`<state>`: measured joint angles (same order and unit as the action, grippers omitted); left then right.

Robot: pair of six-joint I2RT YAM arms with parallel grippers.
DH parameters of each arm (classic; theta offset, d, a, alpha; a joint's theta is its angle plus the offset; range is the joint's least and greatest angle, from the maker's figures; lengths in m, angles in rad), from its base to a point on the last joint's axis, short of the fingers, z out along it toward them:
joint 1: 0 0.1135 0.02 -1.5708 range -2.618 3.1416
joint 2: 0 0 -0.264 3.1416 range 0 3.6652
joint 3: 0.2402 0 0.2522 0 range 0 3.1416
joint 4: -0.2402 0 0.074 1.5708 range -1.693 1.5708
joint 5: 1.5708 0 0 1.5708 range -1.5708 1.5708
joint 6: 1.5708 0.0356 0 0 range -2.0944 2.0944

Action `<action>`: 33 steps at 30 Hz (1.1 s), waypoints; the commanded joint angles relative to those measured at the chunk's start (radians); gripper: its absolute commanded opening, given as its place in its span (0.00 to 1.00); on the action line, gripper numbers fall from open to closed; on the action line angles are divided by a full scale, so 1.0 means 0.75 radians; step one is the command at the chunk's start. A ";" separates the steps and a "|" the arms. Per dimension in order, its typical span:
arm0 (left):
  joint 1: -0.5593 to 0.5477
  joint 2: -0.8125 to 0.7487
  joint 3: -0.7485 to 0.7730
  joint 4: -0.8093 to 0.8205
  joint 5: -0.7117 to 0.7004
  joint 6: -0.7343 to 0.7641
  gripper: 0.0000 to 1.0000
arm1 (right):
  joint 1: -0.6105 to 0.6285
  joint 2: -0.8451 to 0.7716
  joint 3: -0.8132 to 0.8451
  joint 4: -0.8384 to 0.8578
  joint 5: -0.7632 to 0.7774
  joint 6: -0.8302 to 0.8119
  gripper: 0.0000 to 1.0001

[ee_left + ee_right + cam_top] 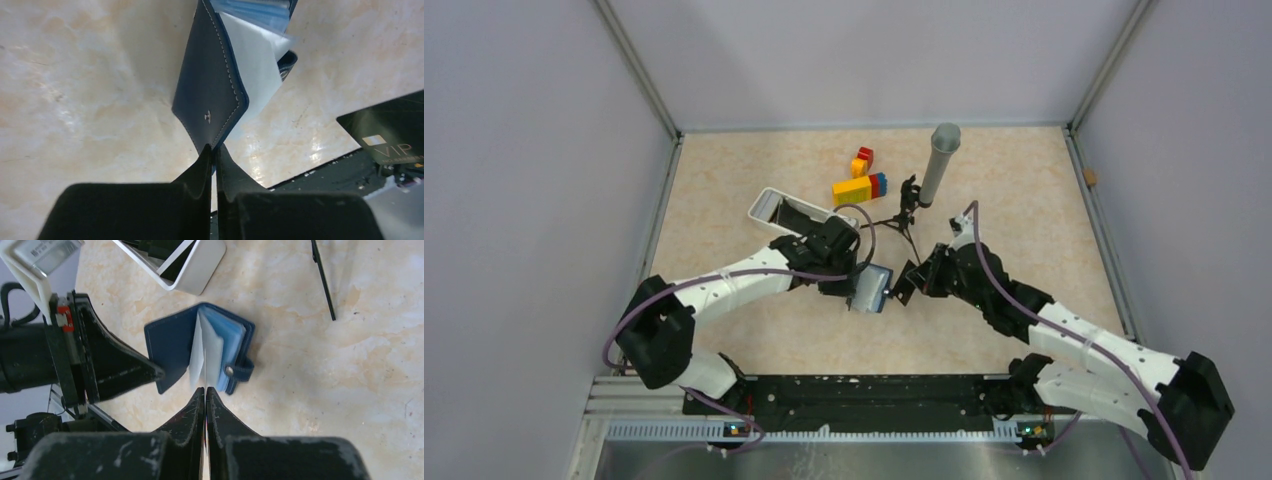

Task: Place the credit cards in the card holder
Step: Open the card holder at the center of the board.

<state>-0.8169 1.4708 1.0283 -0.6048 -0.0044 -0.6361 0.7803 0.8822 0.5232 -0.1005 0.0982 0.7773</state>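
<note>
The navy card holder (170,345) is held open above the table, its light blue pockets (227,345) fanned upward. My left gripper (214,150) is shut on the edge of its cover flap (210,90). My right gripper (205,391) is shut on a dark credit card (395,132) marked VIP. In the right wrist view that card (205,380) is seen edge-on, its far end still short of the pockets. From above, both grippers meet at the card holder (871,290), the left gripper (856,290) from the left and the right gripper (908,283) from the right. More dark cards (162,252) lie in the white tray (197,270).
The white tray (769,205) sits just behind the left arm. Behind it are coloured toy bricks (859,185), and further right a grey cylinder (939,160) on a small black stand (907,212). A thin black leg of that stand lies on the table to the right.
</note>
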 commanded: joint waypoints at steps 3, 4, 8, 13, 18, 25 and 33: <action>0.034 -0.090 -0.159 0.244 0.209 -0.183 0.00 | 0.015 0.187 0.149 0.011 -0.016 -0.030 0.00; 0.041 -0.099 -0.173 0.255 0.209 -0.184 0.00 | 0.018 0.221 0.167 0.000 -0.012 -0.032 0.00; 0.076 -0.117 -0.234 0.296 0.251 -0.199 0.00 | 0.042 0.356 0.263 -0.062 -0.005 -0.039 0.00; 0.100 -0.137 -0.271 0.328 0.284 -0.200 0.00 | 0.080 0.487 0.345 -0.099 0.011 0.002 0.00; 0.123 -0.165 -0.293 0.346 0.311 -0.191 0.00 | 0.095 0.616 0.411 -0.117 0.009 0.022 0.00; 0.173 -0.167 -0.351 0.400 0.378 -0.180 0.00 | 0.095 0.779 0.465 -0.135 0.043 0.034 0.00; 0.266 -0.149 -0.361 0.356 0.379 -0.087 0.00 | 0.018 0.828 0.457 -0.199 0.051 0.016 0.00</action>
<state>-0.6525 1.3613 0.7738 -0.3168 0.2924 -0.7589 0.8295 1.5055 0.8505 -0.2207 0.1150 0.7967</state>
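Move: The card holder lies already open. Its pockets are about 3 cm ahead and 8 cm to the left of the right hand and some 12 cm below; this hand still holds the black card. From the left hand, which already pinches the near corner of the cover, they lie about 3 cm ahead, 4 cm right and 6 cm down. The white box stands some 15 cm farther out than the holder and 16 cm to its left. The card holder's cover stays pinched at its near corner by the left hand, which shifts back and down a centimetre or so and rolls nearly 20 degrees, its left side dipping. Meanwhile the right hand, fingers kept shut on the black card, goes first left, then mostly down towards the pockets, about 9 cm lower, 5 cm left and 3 cm forward, its fingers tipping some 25 degrees farther down. ##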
